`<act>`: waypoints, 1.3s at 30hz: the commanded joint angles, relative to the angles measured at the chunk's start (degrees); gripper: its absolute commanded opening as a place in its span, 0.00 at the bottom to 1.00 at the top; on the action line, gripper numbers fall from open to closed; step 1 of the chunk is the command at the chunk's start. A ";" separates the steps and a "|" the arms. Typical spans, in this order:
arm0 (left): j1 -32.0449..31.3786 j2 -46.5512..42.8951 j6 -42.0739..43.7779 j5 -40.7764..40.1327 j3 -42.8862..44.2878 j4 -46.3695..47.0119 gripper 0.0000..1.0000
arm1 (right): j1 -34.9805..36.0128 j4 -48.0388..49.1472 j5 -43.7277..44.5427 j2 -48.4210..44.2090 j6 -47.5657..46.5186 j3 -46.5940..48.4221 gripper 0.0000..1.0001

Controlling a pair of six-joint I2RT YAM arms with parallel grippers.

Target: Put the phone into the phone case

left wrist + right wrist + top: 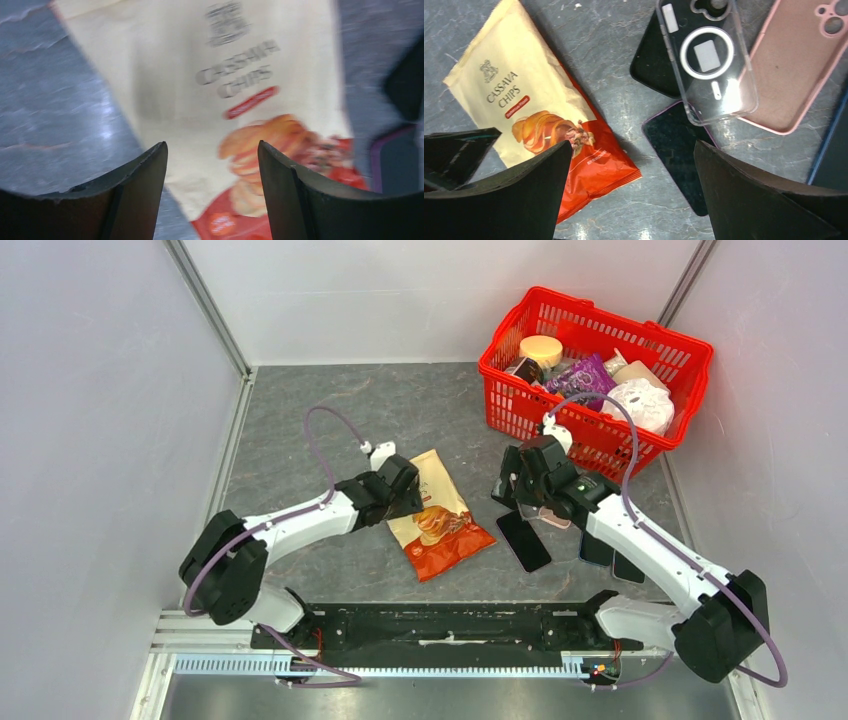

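A dark phone with a purple rim (pixel 676 150) lies flat on the grey table, seen in the top view as the black phone (pixel 523 540) right of the chips bag. A clear phone case (pixel 711 60) lies partly over a second dark phone (pixel 651 65), and a pink phone case (pixel 794 70) lies beside it. My right gripper (pixel 633 145) hangs open above the table, between the bag and the purple-rimmed phone, holding nothing. My left gripper (pixel 210 145) is open over the cassava chips bag (pixel 240 100), with nothing between its fingers.
The cassava chips bag (pixel 437 525) lies between the two arms. A red basket (pixel 505 360) with several items stands at the back right. More dark phones (pixel 600 550) lie under the right arm. Grey walls close in both sides.
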 commanded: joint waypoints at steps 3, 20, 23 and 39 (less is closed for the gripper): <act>-5.11 9.78 1.43 5.08 16.92 5.67 0.73 | -0.21 -6.34 9.49 -5.08 -0.14 2.39 0.99; -9.33 29.15 -2.99 13.88 26.12 9.54 0.73 | -0.35 -14.14 13.28 -13.23 1.19 3.25 0.99; -7.77 25.15 -2.32 11.98 21.10 7.29 0.73 | -0.30 -12.79 12.11 -12.33 1.23 3.18 0.99; 14.76 1.42 7.85 12.51 0.40 5.09 0.74 | -0.29 -7.46 6.34 -7.38 1.15 2.63 0.99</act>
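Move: The chips bag is almost under the left hand, its middle about 5 cm to the right, 1 cm back and 4 cm below. Beyond it, at table height, the clear phone case lies some 26 cm to the right and 4 cm ahead of this hand, the purple-rimmed phone 26 cm right and 8 cm back. From the right hand the bag's middle is about 18 cm left, 4 cm back and 13 cm below. The chips bag is swept aside by the left hand: the half-open fingers arch over it some 20 cm to the right, rising then sinking low between bag and phones, then come back about 25 cm left, level and turning counter-clockwise, pushing the bag along. The right hand makes room, shifting some 7 cm right, up and slightly back, then eases partway back. ##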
